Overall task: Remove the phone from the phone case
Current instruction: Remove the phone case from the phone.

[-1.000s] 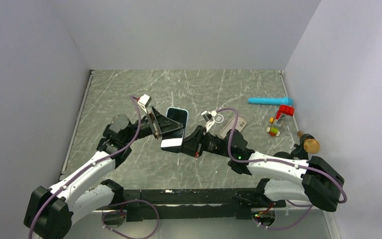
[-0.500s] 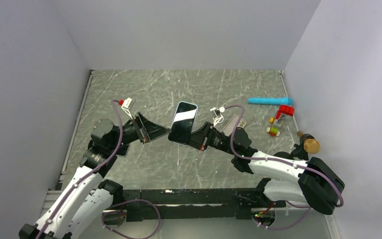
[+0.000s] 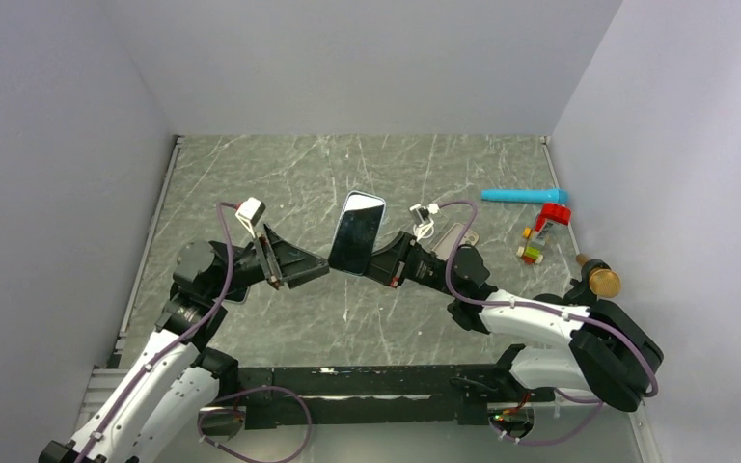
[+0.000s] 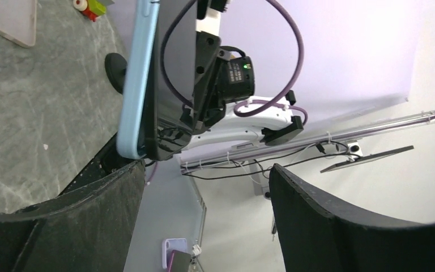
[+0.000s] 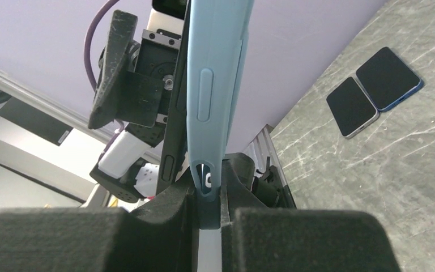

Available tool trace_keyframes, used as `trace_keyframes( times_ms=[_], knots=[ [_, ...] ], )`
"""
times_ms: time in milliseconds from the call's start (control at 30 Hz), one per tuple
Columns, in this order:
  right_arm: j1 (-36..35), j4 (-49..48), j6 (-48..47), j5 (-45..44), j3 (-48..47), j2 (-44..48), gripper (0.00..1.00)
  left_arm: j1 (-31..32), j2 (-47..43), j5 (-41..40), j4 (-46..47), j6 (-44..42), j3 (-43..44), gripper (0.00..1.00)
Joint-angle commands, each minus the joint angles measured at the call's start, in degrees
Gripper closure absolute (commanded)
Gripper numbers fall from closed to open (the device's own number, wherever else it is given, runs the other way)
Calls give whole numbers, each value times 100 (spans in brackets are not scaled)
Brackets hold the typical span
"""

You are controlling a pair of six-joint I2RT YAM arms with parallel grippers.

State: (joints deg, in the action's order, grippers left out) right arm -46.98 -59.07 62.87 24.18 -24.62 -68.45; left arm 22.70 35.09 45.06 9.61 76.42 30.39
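Observation:
The phone (image 3: pixel 355 233), dark screen up, sits in a light blue phone case (image 3: pixel 378 204) held tilted above the table. My right gripper (image 3: pixel 387 263) is shut on the case's lower end. In the right wrist view the blue case (image 5: pixel 215 85) is pinched between the pads of my right gripper (image 5: pixel 208 195), and the phone's dark side (image 5: pixel 173 153) stands a little apart from it. My left gripper (image 3: pixel 316 271) is open just left of the phone's lower corner, touching nothing. In the left wrist view the case (image 4: pixel 139 73) and phone (image 4: pixel 173 79) rise beyond my left gripper (image 4: pixel 205 170).
A clear case (image 3: pixel 452 241) lies behind the right arm. At the right are a cyan marker (image 3: pixel 526 196), a red and white toy (image 3: pixel 550 217), small coloured blocks (image 3: pixel 531 254) and a brown and gold object (image 3: pixel 599 279). Two bare phones (image 5: pixel 368 88) lie on the table.
My left gripper pulled back to the left, then began to close a little. The right gripper moved the phone and case away from me and slightly right.

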Motion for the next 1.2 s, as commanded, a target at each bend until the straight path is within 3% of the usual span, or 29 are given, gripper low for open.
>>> trace_keyframes(
  times_ms=[0,200,367,600,933,1167],
  knots=[
    [22,-962,40,105,-70,-23,100,24,-48,129,788,574,-124,18],
    [20,-1053,71,142,-104,-116,100,59,25,139,1259,1000,-455,23],
    [20,-1066,59,175,-151,-168,100,68,45,90,1007,835,-385,23],
    [20,-1052,28,182,-161,-205,100,111,188,51,1490,1110,-485,32],
    [-3,-1071,16,236,-225,-245,100,200,277,-107,1245,978,-395,33],
    [-70,-1130,-8,346,-265,-376,100,217,527,-193,1344,870,-368,43]
  ],
)
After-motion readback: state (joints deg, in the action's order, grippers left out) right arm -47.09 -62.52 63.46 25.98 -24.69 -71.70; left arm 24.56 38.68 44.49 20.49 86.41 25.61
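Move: The phone, loosened and lying on top of its light-blue case, has its middle about 6 cm ahead and 8 cm right of the open left hand, near its height; its near-left corner is only some 3 cm off the fingers. The right hand grips the case's edge, so the phone's middle is about 5 cm ahead and 3 cm left of it. From the right hand, the pale case on the table is some 18 cm ahead, 24 cm right and 26 cm below. The left fingertips come up to the near-left corner where phone and case part, the lower finger seeming to reach the gap between them. That hand sinks and eases right by only about 1 cm each, tipping down some 5 degrees and closing part-way, still open. The right hand keeps its pinch on the case, drifting barely half a centimetre left and down towards the left fingers. ##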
